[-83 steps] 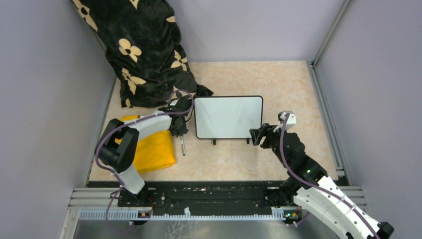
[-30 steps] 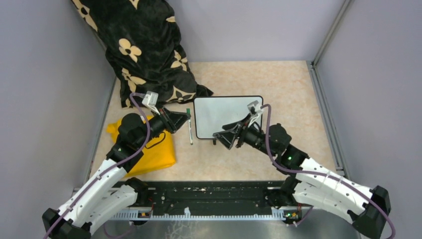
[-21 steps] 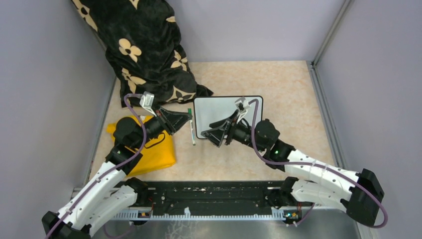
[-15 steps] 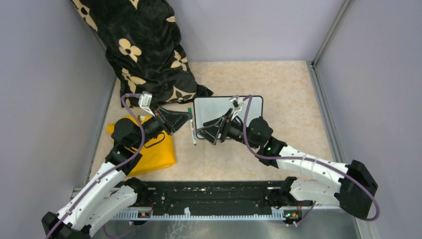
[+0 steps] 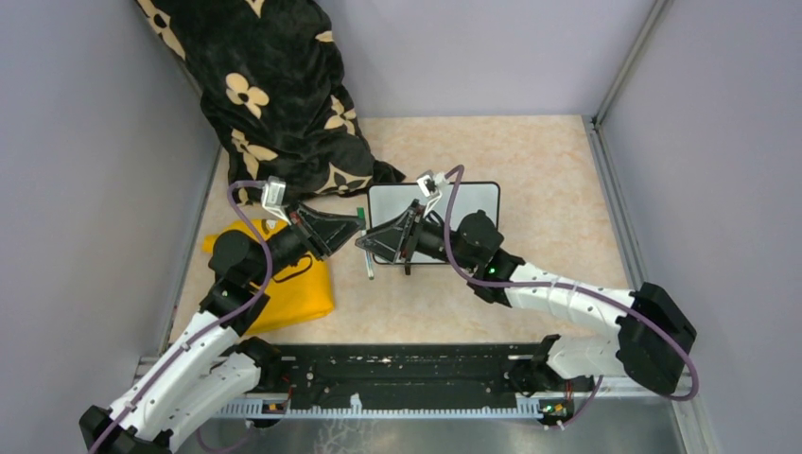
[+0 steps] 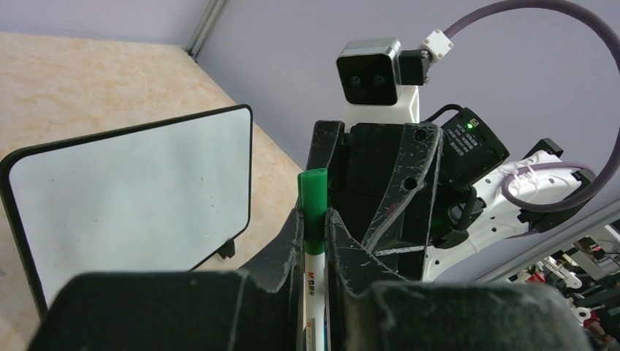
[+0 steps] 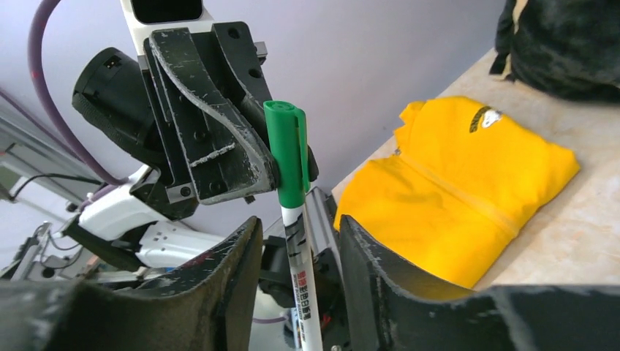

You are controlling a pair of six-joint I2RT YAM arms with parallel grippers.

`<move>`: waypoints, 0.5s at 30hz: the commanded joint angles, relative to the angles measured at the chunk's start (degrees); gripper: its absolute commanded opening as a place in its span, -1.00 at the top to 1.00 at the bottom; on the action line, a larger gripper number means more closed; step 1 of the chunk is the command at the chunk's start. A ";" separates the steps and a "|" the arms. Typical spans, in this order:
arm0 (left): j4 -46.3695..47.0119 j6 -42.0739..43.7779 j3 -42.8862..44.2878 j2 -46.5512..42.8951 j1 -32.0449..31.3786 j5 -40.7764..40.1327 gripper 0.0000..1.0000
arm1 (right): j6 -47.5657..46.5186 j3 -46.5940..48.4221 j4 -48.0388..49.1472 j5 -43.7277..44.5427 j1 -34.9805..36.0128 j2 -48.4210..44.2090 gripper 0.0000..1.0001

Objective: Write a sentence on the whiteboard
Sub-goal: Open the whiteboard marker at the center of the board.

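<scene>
A white marker with a green cap (image 5: 366, 248) hangs upright between the two arms, left of the whiteboard (image 5: 468, 210). My left gripper (image 6: 314, 223) is shut on the marker (image 6: 314, 248) at the base of its green cap. My right gripper (image 7: 298, 238) faces it, open, with a jaw on each side of the marker's white barrel (image 7: 304, 289) and a gap on both sides. In the top view the right gripper (image 5: 371, 242) meets the left gripper (image 5: 352, 227) tip to tip. The whiteboard (image 6: 131, 191) stands on its black feet, its face blank; no sentence shows on it.
A folded yellow cloth (image 5: 288, 284) lies under my left arm and also shows in the right wrist view (image 7: 468, 194). A black blanket with cream flowers (image 5: 270, 95) is heaped at the back left. Grey walls close in both sides of the beige tabletop (image 5: 558, 170).
My right arm has swung left across the front of the whiteboard to the marker, and its jaws have narrowed around the barrel. The left gripper has kept holding the marker, lifting it high.
</scene>
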 commanded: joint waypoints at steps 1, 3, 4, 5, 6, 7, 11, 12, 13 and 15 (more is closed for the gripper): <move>2.97 -0.70 -0.64 -1.25 0.00 1.50 1.00 | 1.58 3.62 4.38 -4.22 0.89 1.34 0.23; 2.97 -0.93 -0.69 -1.37 0.04 1.44 1.00 | 0.61 4.04 3.12 -5.18 0.91 1.19 0.34; 3.03 -0.97 -0.60 -1.45 0.00 1.57 1.00 | -0.32 4.22 2.07 -5.46 0.91 0.97 0.40; 3.03 -1.02 -0.56 -1.54 0.00 1.66 1.00 | -1.19 4.35 0.93 -5.70 0.91 0.57 0.46; 3.11 -1.10 -0.57 -1.62 0.00 1.85 1.00 | -2.20 4.45 -0.05 -5.86 0.89 0.27 0.54; 3.28 -1.25 -0.57 -1.71 0.00 1.95 1.00 | -2.80 4.43 -0.83 -6.02 0.84 -0.15 0.62; 3.79 -1.97 -0.55 -1.63 0.00 2.44 0.96 | -4.15 3.76 -2.32 -6.77 0.90 -1.41 0.95; 4.04 -2.14 -0.55 -1.46 0.00 2.83 0.85 | -4.37 3.63 -2.73 -6.84 0.87 -1.68 1.00; 4.30 -2.32 -0.51 -1.29 0.00 3.35 0.70 | -4.69 3.48 -3.03 -7.08 0.85 -1.93 1.00; 4.75 -2.51 -0.42 -0.77 0.00 4.61 0.45 | -5.52 3.42 -3.99 -7.65 0.90 -2.37 1.00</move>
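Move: Upright between the two grippers, cap on top, the marker is still held by the left hand at the lower part of its green cap; its middle lies about 3 cm below that hand, 2 cm back and 1 cm to its right. From the half-open right hand the marker's middle is roughly 1 cm to the left, level in height and neither ahead nor back. The whiteboard lies some 20 cm ahead, 16 cm right and 32 cm below; the yellow cloth about 6 cm ahead, 24 cm left, equally low. Closing from half open to nearly shut, the right hand's fingers pinch the marker's white barrel below the cap, while the hand eases back about 1.5 cm and turns some 5 degrees counter-clockwise. The left hand keeps its hold on the green cap and stays almost in place. ##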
